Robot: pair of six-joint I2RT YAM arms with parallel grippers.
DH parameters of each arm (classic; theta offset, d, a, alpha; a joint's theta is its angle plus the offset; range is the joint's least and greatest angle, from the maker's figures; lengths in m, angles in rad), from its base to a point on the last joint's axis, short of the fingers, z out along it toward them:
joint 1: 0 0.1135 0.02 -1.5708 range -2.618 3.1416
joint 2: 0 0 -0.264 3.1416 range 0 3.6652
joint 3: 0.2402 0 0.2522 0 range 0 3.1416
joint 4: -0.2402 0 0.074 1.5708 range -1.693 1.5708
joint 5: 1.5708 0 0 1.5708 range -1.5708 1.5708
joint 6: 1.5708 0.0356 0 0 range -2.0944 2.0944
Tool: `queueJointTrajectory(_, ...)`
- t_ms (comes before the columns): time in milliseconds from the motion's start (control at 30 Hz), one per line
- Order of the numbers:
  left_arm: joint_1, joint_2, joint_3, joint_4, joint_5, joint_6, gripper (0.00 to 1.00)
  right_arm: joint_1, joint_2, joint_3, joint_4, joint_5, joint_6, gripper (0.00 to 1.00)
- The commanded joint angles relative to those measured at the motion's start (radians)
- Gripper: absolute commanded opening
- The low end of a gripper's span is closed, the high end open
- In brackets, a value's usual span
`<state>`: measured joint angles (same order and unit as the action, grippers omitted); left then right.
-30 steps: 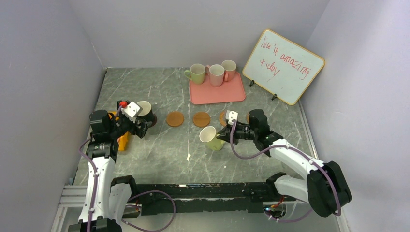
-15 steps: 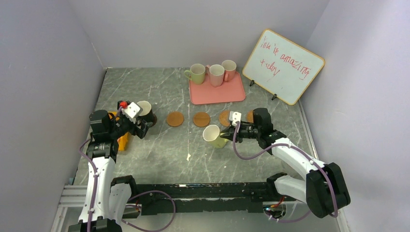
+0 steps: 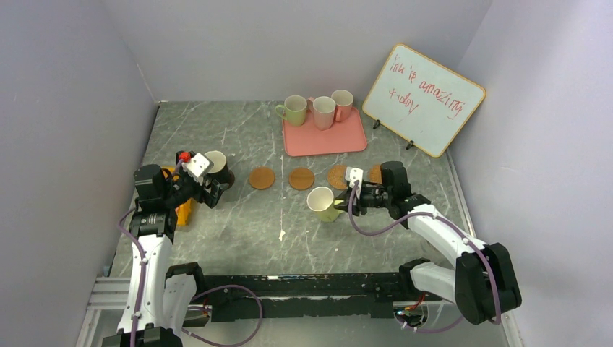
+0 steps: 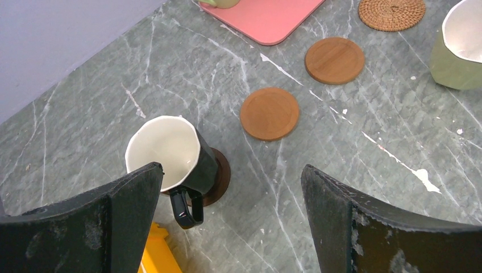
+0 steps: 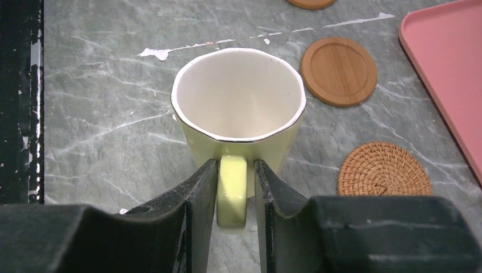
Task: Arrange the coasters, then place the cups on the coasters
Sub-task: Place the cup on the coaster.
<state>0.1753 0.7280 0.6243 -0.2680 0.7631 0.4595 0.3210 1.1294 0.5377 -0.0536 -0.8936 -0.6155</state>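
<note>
A pale green cup (image 3: 322,202) (image 5: 239,114) leans to the left over the bare table, in front of the row of coasters. My right gripper (image 3: 347,200) (image 5: 236,165) has its jaws either side of the cup's handle, slightly apart, with a thin gap at one finger. A black cup (image 3: 217,166) (image 4: 165,151) sits on the dark coaster (image 4: 219,176). My left gripper (image 3: 212,189) (image 4: 230,170) hangs wide open just in front of it, holding nothing. Two wooden coasters (image 3: 262,178) (image 3: 301,178) and a woven coaster (image 3: 337,176) lie in a line.
A pink tray (image 3: 340,136) at the back holds a green cup (image 3: 294,110) and two pink cups (image 3: 324,112). A whiteboard (image 3: 423,100) leans at the back right. A yellow object (image 4: 159,256) lies by the left gripper. Another coaster (image 3: 374,173) is half hidden behind the right arm.
The right arm has moved the green cup slightly to the right. Its jaws have loosened round the handle. The left arm has not moved.
</note>
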Motion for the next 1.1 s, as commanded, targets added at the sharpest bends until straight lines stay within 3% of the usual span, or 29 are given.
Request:
queueJointTrajectory(0,0.006,-0.013,0.002,0.000,0.033,0.022,0.96,-0.013,-0.007,0.039,-0.008,-0.036,-0.035,0.34)
queueJointTrajectory(200,0.006,-0.015,0.003,-0.002,0.032,0.023,0.96,-0.024,-0.025,0.037,-0.013,-0.049,-0.038,0.36)
queueJointTrajectory(433,0.006,-0.010,0.005,-0.007,0.037,0.026,0.96,-0.025,-0.020,0.053,-0.075,-0.042,-0.083,0.46)
queueJointTrajectory(833,0.006,0.017,0.015,-0.024,0.054,0.040,0.96,-0.025,-0.042,0.085,-0.200,0.022,-0.152,0.48)
queueJointTrajectory(1067,0.006,0.023,0.018,-0.029,0.056,0.044,0.96,-0.023,-0.037,0.097,-0.228,0.041,-0.156,0.56)
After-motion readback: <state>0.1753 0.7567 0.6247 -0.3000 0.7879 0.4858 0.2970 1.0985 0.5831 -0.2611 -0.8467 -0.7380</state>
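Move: The green cup's middle is about 6 cm to the right hand's left, roughly 1 cm farther out and 1 cm lower, its handle already between the loosened fingers. Of the coasters, all some 6 cm below the hand, the near woven one lies 13 cm ahead and 1 cm left; the wooden one is 13 cm ahead and 13 cm left. From the left hand, the cup is around 31 cm right, 4 cm back and 11 cm down. The green cup's handle is released as the right hand's part-open fingers spread farther, from about a third to just over half open, leaving a gap on either side. Meanwhile the hand eases about 2 cm to the right, away from the cup's body, sinking barely half a centimetre and tipping its fingers some 5 degrees farther down. ##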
